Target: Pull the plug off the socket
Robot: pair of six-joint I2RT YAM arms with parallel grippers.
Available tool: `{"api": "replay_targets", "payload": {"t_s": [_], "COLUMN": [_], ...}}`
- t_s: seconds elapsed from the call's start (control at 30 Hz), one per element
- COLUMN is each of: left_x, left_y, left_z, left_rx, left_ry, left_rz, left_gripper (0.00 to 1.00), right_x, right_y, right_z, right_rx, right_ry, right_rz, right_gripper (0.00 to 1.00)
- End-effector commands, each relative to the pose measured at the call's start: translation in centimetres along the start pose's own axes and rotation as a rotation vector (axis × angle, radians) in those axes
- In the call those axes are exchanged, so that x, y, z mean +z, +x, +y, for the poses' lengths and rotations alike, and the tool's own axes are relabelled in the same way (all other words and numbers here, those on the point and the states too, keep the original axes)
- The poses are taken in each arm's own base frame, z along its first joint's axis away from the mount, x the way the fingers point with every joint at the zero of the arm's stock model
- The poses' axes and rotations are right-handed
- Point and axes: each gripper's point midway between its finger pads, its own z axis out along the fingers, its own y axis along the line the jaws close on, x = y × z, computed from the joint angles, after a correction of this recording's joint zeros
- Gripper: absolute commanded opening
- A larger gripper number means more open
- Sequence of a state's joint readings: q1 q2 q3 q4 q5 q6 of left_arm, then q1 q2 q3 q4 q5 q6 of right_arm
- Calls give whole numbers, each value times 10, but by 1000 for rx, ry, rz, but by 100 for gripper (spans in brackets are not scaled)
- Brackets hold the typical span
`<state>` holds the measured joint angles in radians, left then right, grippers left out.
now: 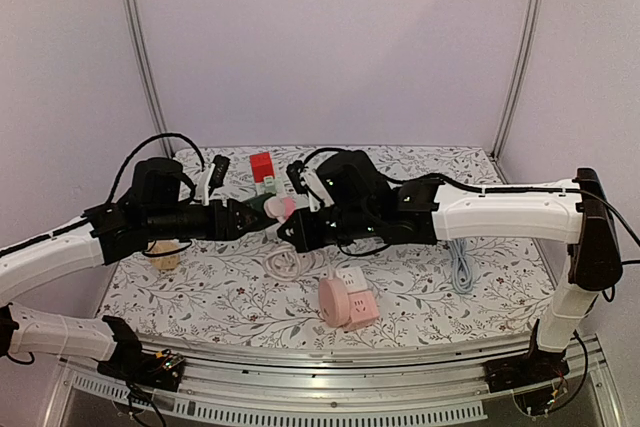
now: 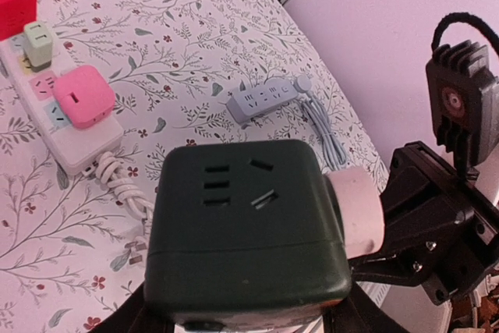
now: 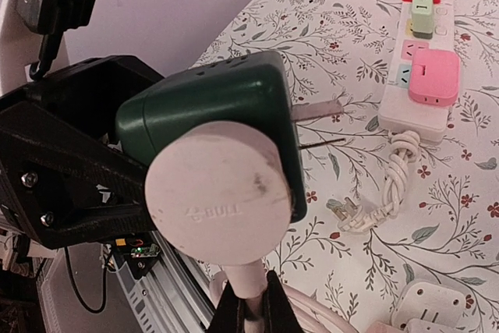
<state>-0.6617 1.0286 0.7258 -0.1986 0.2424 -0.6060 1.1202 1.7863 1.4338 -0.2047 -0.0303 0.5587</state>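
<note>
A dark green cube socket is held in the air by my left gripper, whose jaws are shut on its sides. In the left wrist view the cube fills the lower frame, above the gripper. A round pale pink plug sits flush against the cube's right face. My right gripper is shut on the neck of the pink plug, which presses on the green cube. Two metal prongs of the cube stick out on its far side. The plug also shows in the top view, with the right gripper beside it.
A white power strip carrying red, green and pink adapters lies at the back centre. A grey power strip lies at the right. Pink and white cube sockets and a coiled white cord lie near the front.
</note>
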Motion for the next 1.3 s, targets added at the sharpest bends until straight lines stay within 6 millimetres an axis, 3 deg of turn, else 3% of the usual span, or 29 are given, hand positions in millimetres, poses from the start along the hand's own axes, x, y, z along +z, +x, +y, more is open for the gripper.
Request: {"api": "replay_targets", "payload": {"t_s": [0.0,0.13,0.37,0.47,0.7,0.83,1.07,1.27], "left_x": [-15,-16,-18,-18,-14,-14,-9,-14], "left_y": [33,18,-14,-28,-35,-26,13,21], "left_z": [92,80,28,10,-1,22,78,101], "left_rx": [-38,-65,-149,-171,-183,-158,-72,-36], "left_ry": [-409,-362,-90,11,55,-58,-334,-468], "left_rz": [90,36,-52,-83,-74,-64,72,103], "left_gripper": [6,6,7,7,7,6,4,4], "right_x": [-53,-35,-19,-15,-6,-8,-31,-58], "right_y": [-54,-31,1,6,4,-7,-41,-65], "right_z": [-44,-62,-96,-97,-94,-82,-54,-40], "right_rx": [50,57,24,12,-5,11,41,29], "right_ry": [189,239,366,365,349,309,227,203], "right_rz": [-163,-111,-28,-8,2,-16,-93,-156], "right_gripper": [0,0,0,0,0,0,0,0]}}
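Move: Between my hands the round white plug sits against the dark green socket. From my right hand, which grips the cord just behind the plug, the socket is about 5 cm left and 3 cm ahead, near level. From my left hand, which holds the socket, the plug is some 6 cm right and 1 cm ahead. From my right hand, the pink plug on the strip is roughly 18 cm ahead and 2 cm left, the pink block 10 cm back and 11 cm right, both about 13 cm lower. I keep both grips and work the joint nearly in place, my left hand rising about 1 cm as it rocks the socket some 10 degrees and back, my right shifting barely forward. Then I snap them apart: left hand about 5 cm left and down from its peak by 6, tilting the socket; right hand about 4 cm right and 3 forward, drawing the plug away. ##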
